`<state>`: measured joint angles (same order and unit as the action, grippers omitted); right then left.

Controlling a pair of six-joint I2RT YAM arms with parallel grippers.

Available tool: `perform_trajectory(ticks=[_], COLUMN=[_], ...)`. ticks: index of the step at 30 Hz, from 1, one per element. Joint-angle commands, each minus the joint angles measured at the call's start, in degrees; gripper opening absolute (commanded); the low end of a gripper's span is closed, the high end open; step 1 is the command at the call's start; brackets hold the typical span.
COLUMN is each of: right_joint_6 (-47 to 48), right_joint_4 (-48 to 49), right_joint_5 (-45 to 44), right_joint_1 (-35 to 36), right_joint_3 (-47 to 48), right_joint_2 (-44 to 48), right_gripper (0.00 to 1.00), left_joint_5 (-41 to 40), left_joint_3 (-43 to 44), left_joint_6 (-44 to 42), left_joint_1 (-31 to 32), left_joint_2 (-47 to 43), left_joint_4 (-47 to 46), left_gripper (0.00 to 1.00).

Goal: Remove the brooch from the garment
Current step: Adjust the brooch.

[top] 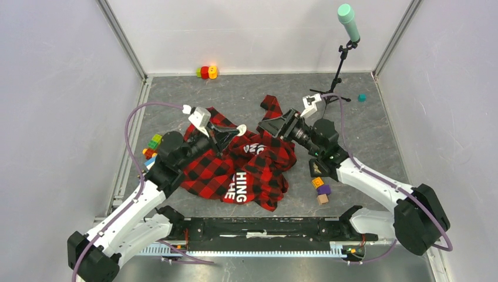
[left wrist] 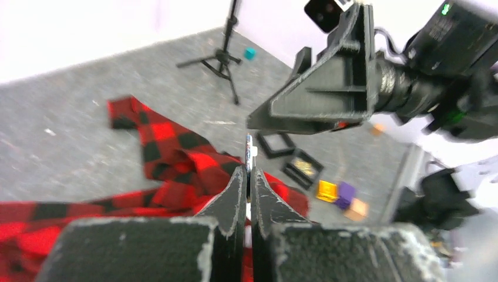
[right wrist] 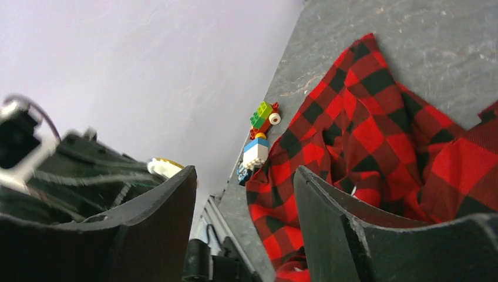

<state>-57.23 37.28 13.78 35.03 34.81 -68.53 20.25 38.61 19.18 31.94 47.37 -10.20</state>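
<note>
The garment (top: 258,170), a red-and-black check shirt with white letters, lies crumpled mid-table; it also shows in the wrist views (left wrist: 170,153) (right wrist: 376,135). My left gripper (top: 235,130) hovers over its upper middle. Its jaws (left wrist: 248,170) are shut on a thin white disc seen edge-on, the brooch (left wrist: 249,150), which shows as a small white spot (top: 241,128) at the fingertips. It is held clear of the cloth. My right gripper (top: 265,126) faces it from the right, just beside the brooch. It stands open (right wrist: 244,173) with nothing between its fingers.
Toy bricks (top: 152,147) lie by the left wall, and more (top: 207,71) at the back. A microphone stand (top: 343,53) and a teal cube (top: 362,97) stand back right. Black frames (top: 317,168) and coloured blocks (top: 322,189) sit right of the shirt.
</note>
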Motion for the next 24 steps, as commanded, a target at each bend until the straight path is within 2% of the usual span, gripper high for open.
perform_trajectory(ticks=[1, 5, 10, 13, 15, 19, 24], right_joint_6=[-6.87, -7.98, -9.28, -9.59, -10.22, -10.68, -10.71], right_joint_4=[-24.41, -27.55, -29.43, -30.71, -29.57, -26.89, -26.93], right_joint_5=[-5.77, -6.17, -2.69, -4.59, -4.59, -2.72, -3.0], right_joint_1=[0.74, 1.81, 2.59, 2.7, 2.92, 3.85, 5.04], right_joint_3=[10.01, 13.04, 14.67, 13.34, 12.21, 12.6, 12.93], right_joint_2=[1.96, 2.6, 1.56, 2.6, 2.73, 1.63, 1.55], right_gripper=[0.67, 0.69, 0.65, 0.62, 0.53, 0.49, 0.42], left_joint_5=[-1.57, 3.23, 7.95, 8.87, 9.08, 11.13, 9.66], left_joint_3=[-7.77, -13.17, -14.08, -13.86, -13.6, -13.0, -12.7], left_joint_6=[-24.16, -42.57, -52.56, -58.84, -61.62, -64.08, -65.99], left_joint_1=[1.67, 3.61, 4.22, 5.54, 6.68, 7.88, 9.26], left_joint_2=[-0.97, 3.19, 7.73, 8.03, 7.86, 8.66, 9.23], left_joint_4=[-17.57, -31.84, -38.53, -36.15, -33.87, -31.24, -30.24], left_gripper=[0.02, 0.02, 0.02, 0.02, 0.02, 0.02, 0.02])
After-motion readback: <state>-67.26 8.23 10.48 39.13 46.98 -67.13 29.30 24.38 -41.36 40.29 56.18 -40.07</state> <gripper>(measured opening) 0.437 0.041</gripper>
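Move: The left hand already pinches the brooch, which sticks out barely 1 cm ahead and 1 cm right of its hand point; the open right gripper waits about 10 cm to the right, level with it. From the right hand the brooch is some 9 cm left and 1 cm back, at much its own height. Some 25 cm under the right hand, the garment's upper white lettering lies 7 cm back and 4 cm left. Left hand rolls its brooch about 60 degrees, moving 4 cm right and down towards the narrowing right gripper. ##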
